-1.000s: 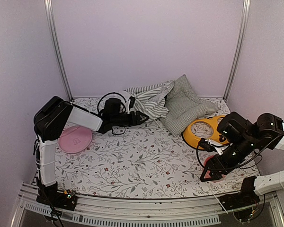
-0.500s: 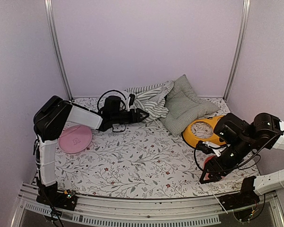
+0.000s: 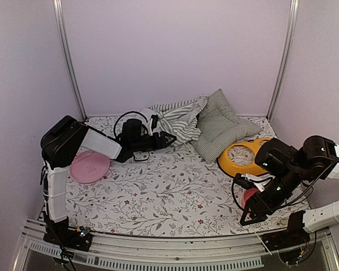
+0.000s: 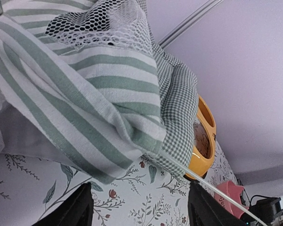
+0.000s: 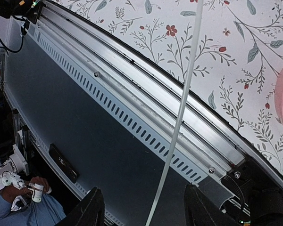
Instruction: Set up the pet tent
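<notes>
The pet tent [image 3: 178, 121] lies collapsed at the back of the table, a heap of grey-green striped fabric [image 4: 85, 94] with white mesh [image 4: 99, 23] on top. My left gripper [image 3: 165, 138] sits just in front of this fabric, open [image 4: 139, 212], with only the floral table cover between its fingers. A thin white pole [image 4: 203, 181] sticks out from under the fabric. My right gripper [image 3: 251, 215] hovers at the near right edge, open [image 5: 144, 212]. A thin white pole [image 5: 181, 113] runs between its fingers without touching either.
A green-checked cushion [image 3: 220, 127] leans on the tent's right side. A yellow double bowl [image 3: 246, 155] stands in front of it. A pink plate [image 3: 90, 165] lies at the left, and a small pink dish [image 3: 248, 196] by the right gripper. The metal front rail [image 5: 146, 94] is below.
My right gripper has dropped a little toward the near edge, uncovering more of the small pink dish, and its jaws have narrowed slightly. The left gripper has barely shifted at the tent fabric.
</notes>
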You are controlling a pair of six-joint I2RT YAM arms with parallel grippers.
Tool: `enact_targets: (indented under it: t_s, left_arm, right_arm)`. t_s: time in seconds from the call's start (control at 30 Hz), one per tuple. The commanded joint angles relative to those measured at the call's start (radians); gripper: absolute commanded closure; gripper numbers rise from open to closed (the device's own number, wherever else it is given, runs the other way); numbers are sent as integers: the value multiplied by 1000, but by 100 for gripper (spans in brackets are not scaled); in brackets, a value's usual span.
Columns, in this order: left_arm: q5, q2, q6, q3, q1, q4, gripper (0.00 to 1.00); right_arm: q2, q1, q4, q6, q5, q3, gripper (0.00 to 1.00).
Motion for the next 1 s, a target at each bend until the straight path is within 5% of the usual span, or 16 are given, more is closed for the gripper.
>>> enact_targets:
  t_s: [0.0, 0.57, 0.97]
  left_arm:
    - [7, 42, -18, 7, 5, 85, 30]
    - [-5, 47, -1, -14, 2, 123, 31]
    - [-15, 66, 7, -38, 5, 200, 34]
  right_arm:
    - [5, 31, -24, 21, -9, 19, 41]
    - [-48, 118, 30, 140, -23, -76, 46]
    - [-71, 119, 135, 145, -34, -108, 95]
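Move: The white tent pole slants down between the right hand's open fingers. The stretch to grip is about 3 cm back, roughly level sideways and 2 cm lower. Of its neighbours, the pink bowl stands some 16 cm ahead of this hand, 9 cm to its right and 16 cm below; the yellow bowl stand is about 35 cm ahead, 13 cm right and equally low. From the idle left hand, that stretch of pole lies roughly 43 cm back, 25 cm right and 6 cm higher. The right fingers close on the white pole near its free end and pinch it, going from over half open to nearly shut. Before that, the hand eases back along the pole about 3 cm, towards the robot's side of the table, and sinks nearly 2 cm, its attitude hardly changing. ##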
